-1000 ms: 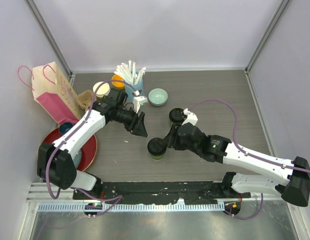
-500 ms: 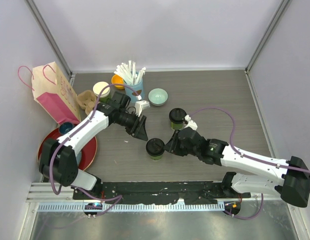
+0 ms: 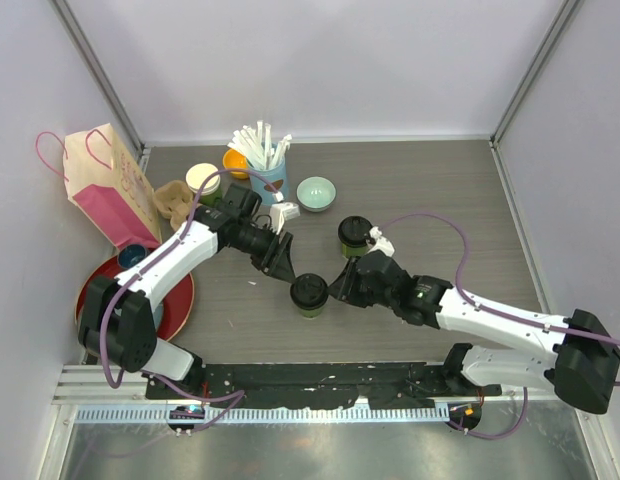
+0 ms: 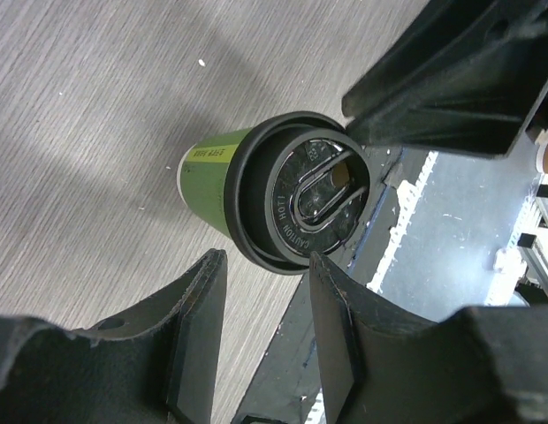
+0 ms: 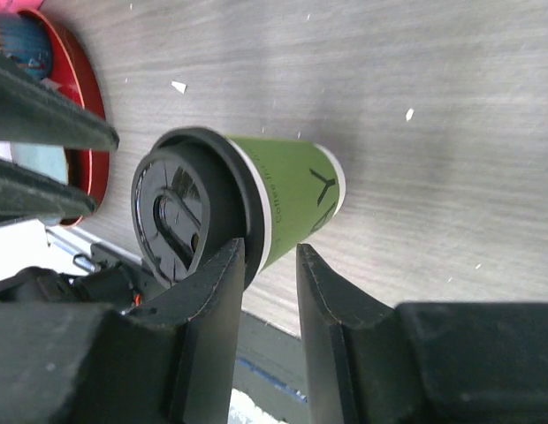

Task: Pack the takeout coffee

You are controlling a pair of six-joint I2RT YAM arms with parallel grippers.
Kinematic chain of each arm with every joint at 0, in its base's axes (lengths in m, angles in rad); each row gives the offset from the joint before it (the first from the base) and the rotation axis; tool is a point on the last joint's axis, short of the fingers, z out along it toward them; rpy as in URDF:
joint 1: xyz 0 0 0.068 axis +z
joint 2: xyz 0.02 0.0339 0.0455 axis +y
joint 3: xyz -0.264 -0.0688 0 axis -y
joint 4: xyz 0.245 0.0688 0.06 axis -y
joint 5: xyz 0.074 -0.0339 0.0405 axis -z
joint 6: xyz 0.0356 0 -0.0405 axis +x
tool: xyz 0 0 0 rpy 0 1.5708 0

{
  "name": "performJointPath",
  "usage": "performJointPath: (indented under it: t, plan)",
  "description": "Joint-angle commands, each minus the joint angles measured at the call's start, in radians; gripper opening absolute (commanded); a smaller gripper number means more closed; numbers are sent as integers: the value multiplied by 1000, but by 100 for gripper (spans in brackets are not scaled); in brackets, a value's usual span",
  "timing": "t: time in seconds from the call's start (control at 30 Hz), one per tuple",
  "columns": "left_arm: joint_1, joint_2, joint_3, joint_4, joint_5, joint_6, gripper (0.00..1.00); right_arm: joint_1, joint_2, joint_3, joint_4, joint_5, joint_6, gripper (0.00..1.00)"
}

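One takeout coffee cup (image 3: 310, 294), dark green with a black lid, stands near the table's middle front. It also shows in the left wrist view (image 4: 287, 201) and the right wrist view (image 5: 247, 208). A second lidded cup (image 3: 354, 233) stands behind it to the right. My left gripper (image 3: 284, 262) (image 4: 267, 261) hovers just left of the near cup, open, with nothing between its fingers. My right gripper (image 3: 340, 285) (image 5: 270, 250) sits at the cup's right side with its jaws narrowly apart. One right finger (image 5: 223, 274) overlaps the lid's edge, and the gap is empty.
A pink paper bag (image 3: 105, 185) stands at the back left, with a brown cardboard carrier (image 3: 173, 200) beside it. A blue cup of white straws (image 3: 267, 168), a pale green bowl (image 3: 316, 193) and an orange cup (image 3: 235, 160) stand at the back. A red plate (image 3: 180, 300) lies front left.
My right gripper has come down a little beside the near cup and narrowed its jaws. My left gripper has edged closer to the cup from the other side.
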Motion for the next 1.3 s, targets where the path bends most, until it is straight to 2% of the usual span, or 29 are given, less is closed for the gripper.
performJointPath:
  t: [0.0,0.63,0.73,0.83,0.97,1.2,1.27]
  plan:
    - [0,-17,35,-20,-2,34,46,-42,10,49,61,47,-120,36]
    - [22,-40,9,6,-4,25,48,-184,211,221,154,-114,-362,39]
    - [23,-51,8,9,-5,23,48,-210,222,285,69,-105,-402,40]
    - [23,-65,1,25,-11,17,48,-213,170,319,-48,-20,-405,40]
    - [22,-57,-14,54,-7,-1,49,-208,85,247,-125,-103,-336,40]
    - [16,-12,-8,61,6,-23,48,-119,-5,150,-165,-134,-229,61]
    - [14,-14,-11,65,6,-23,48,-89,-18,120,-151,-137,-188,63]
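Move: The near lidded coffee cup stands about 5 cm to the right hand's left, level with it fore and aft, its middle some 5 cm below. The far lidded coffee cup is about 13 cm ahead of the right hand and 5 cm to its right. From the left hand, waiting on the other side, the near cup lies roughly 5 cm to the right, 3 cm back and 5 cm below. Right hand sweeps about 9 cm forward along the near cup's right side, then rises, retreats 7 cm, fingers widening. ##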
